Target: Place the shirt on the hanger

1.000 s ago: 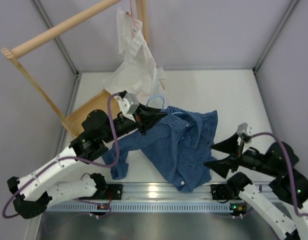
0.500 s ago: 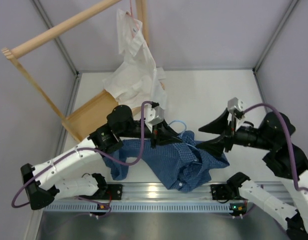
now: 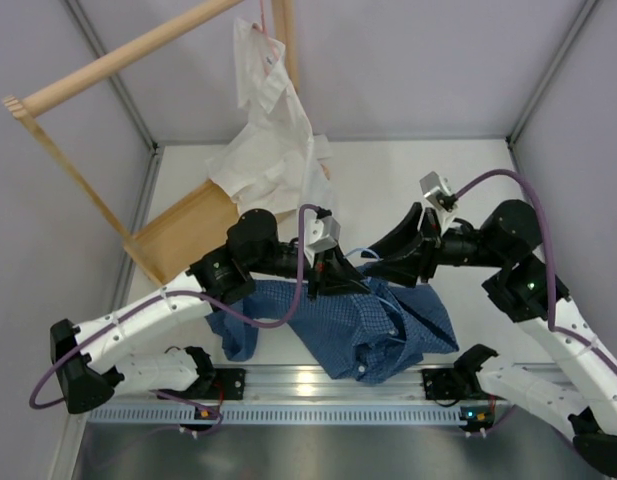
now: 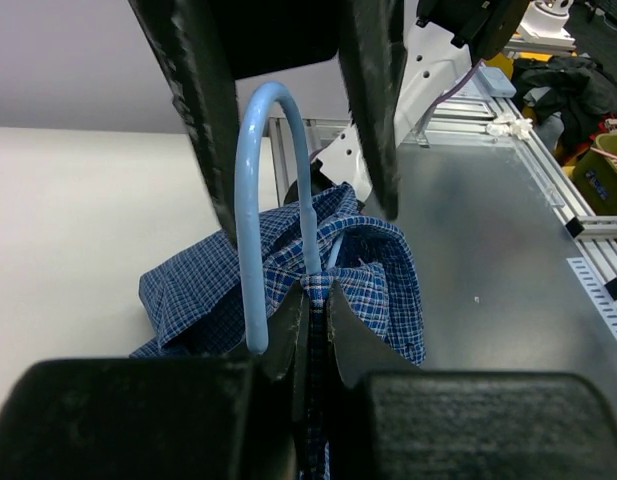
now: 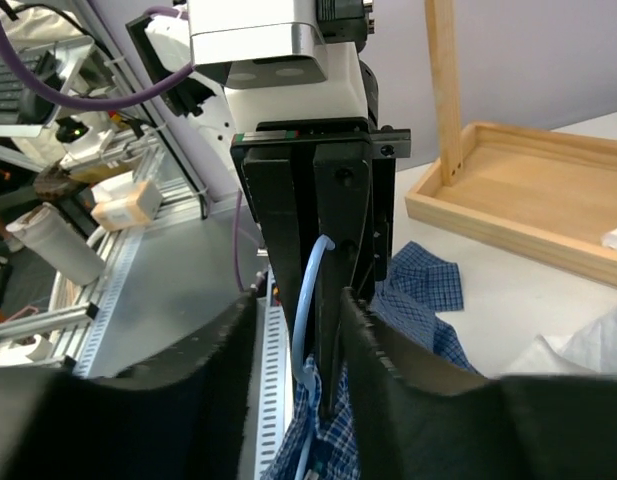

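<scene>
The dark blue checked shirt point(image 3: 378, 325) hangs in a bunch over the table's near middle. My left gripper point(image 3: 340, 280) is shut on a fold of it by the collar, where the neck of the light-blue hanger point(image 3: 360, 250) comes out. In the left wrist view the hanger's hook point(image 4: 250, 200) rises beside that gripper point(image 4: 318, 295), above the shirt point(image 4: 188, 290). My right gripper point(image 3: 378, 262) faces it from the right. Its jaws point(image 5: 298, 297) stand apart on either side of the hook point(image 5: 310, 290) and the left fingers, touching neither. Shirt cloth point(image 5: 428, 285) hangs below.
A wooden rack point(image 3: 118, 60) with a tray base point(image 3: 183, 235) stands at the back left. A white shirt point(image 3: 273, 140) hangs from it and spills onto the table. An aluminium rail point(image 3: 318, 385) runs along the near edge.
My right gripper has swung up and left to the hanger's hook, and its jaws have narrowed around it. The left gripper carried the shirt and hanger to the right.
</scene>
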You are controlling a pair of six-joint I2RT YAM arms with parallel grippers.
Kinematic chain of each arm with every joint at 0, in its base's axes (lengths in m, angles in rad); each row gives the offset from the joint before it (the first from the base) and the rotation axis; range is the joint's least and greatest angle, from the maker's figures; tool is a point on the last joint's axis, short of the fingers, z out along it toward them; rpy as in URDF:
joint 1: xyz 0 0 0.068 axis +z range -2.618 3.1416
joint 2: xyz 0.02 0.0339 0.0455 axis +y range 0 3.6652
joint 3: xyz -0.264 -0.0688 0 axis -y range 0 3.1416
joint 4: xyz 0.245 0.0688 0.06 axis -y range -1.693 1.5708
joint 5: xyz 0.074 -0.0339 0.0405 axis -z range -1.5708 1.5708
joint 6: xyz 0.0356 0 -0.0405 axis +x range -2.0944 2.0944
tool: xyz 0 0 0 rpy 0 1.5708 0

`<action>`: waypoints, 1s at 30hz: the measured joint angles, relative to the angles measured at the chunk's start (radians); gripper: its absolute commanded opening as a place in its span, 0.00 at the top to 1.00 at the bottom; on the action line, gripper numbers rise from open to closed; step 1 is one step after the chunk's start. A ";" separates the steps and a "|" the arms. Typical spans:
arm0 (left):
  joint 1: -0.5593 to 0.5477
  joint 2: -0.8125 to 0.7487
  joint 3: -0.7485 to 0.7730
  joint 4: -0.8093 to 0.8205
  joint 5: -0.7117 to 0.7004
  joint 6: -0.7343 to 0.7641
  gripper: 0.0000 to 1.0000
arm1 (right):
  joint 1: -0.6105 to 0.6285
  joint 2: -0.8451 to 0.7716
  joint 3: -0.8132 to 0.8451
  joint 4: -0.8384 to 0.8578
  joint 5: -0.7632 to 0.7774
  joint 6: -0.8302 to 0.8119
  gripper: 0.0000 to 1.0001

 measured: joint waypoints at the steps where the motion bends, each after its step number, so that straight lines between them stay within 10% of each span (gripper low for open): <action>1: 0.000 0.001 0.000 0.000 -0.001 -0.002 1.00 | 0.008 0.008 -0.002 0.006 0.000 0.005 0.76; 3: 0.000 0.001 0.003 0.000 -0.003 -0.006 1.00 | 0.026 0.020 -0.006 0.012 0.002 0.000 1.00; 7: 0.000 0.001 0.006 -0.001 -0.017 -0.009 0.93 | 0.039 0.018 -0.006 0.010 0.036 -0.009 1.00; 10: 0.000 -0.006 0.008 -0.008 -0.061 -0.002 0.03 | 0.040 -0.006 -0.021 0.008 0.095 -0.024 1.00; 23: -0.004 -0.492 -0.083 -0.187 -0.979 -0.047 0.02 | 0.044 -0.120 0.027 -0.178 0.502 -0.085 1.00; 30: -0.003 -0.696 -0.282 -0.273 -1.186 -0.171 0.02 | 0.044 -0.106 0.164 -0.304 0.647 -0.108 1.00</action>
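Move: Just between the right hand's open fingers stands the hanger hook, about 1 cm farther left and 1 cm below the hand point. From the left hand, which still grips the hanger below it, the hook is about 4 cm up, 1 cm ahead and 1 cm right. The blue shirt's middle is roughly 15 cm below the left hand and 3 cm to its left; its loose sleeve lies some 27 cm left, 3 cm ahead and 30 cm down. Closing on the hanger hook, the right fingers pinch it almost in place; only then does the left hand open wide and let go of the hanger. The left hand swings some 20 cm left and 8 cm forward, arching up about 7 cm and sinking back, turning roughly 65 degrees counter-clockwise. The right hand carries the hook right, forward and a little up, turning it some 35 degrees clockwise. ##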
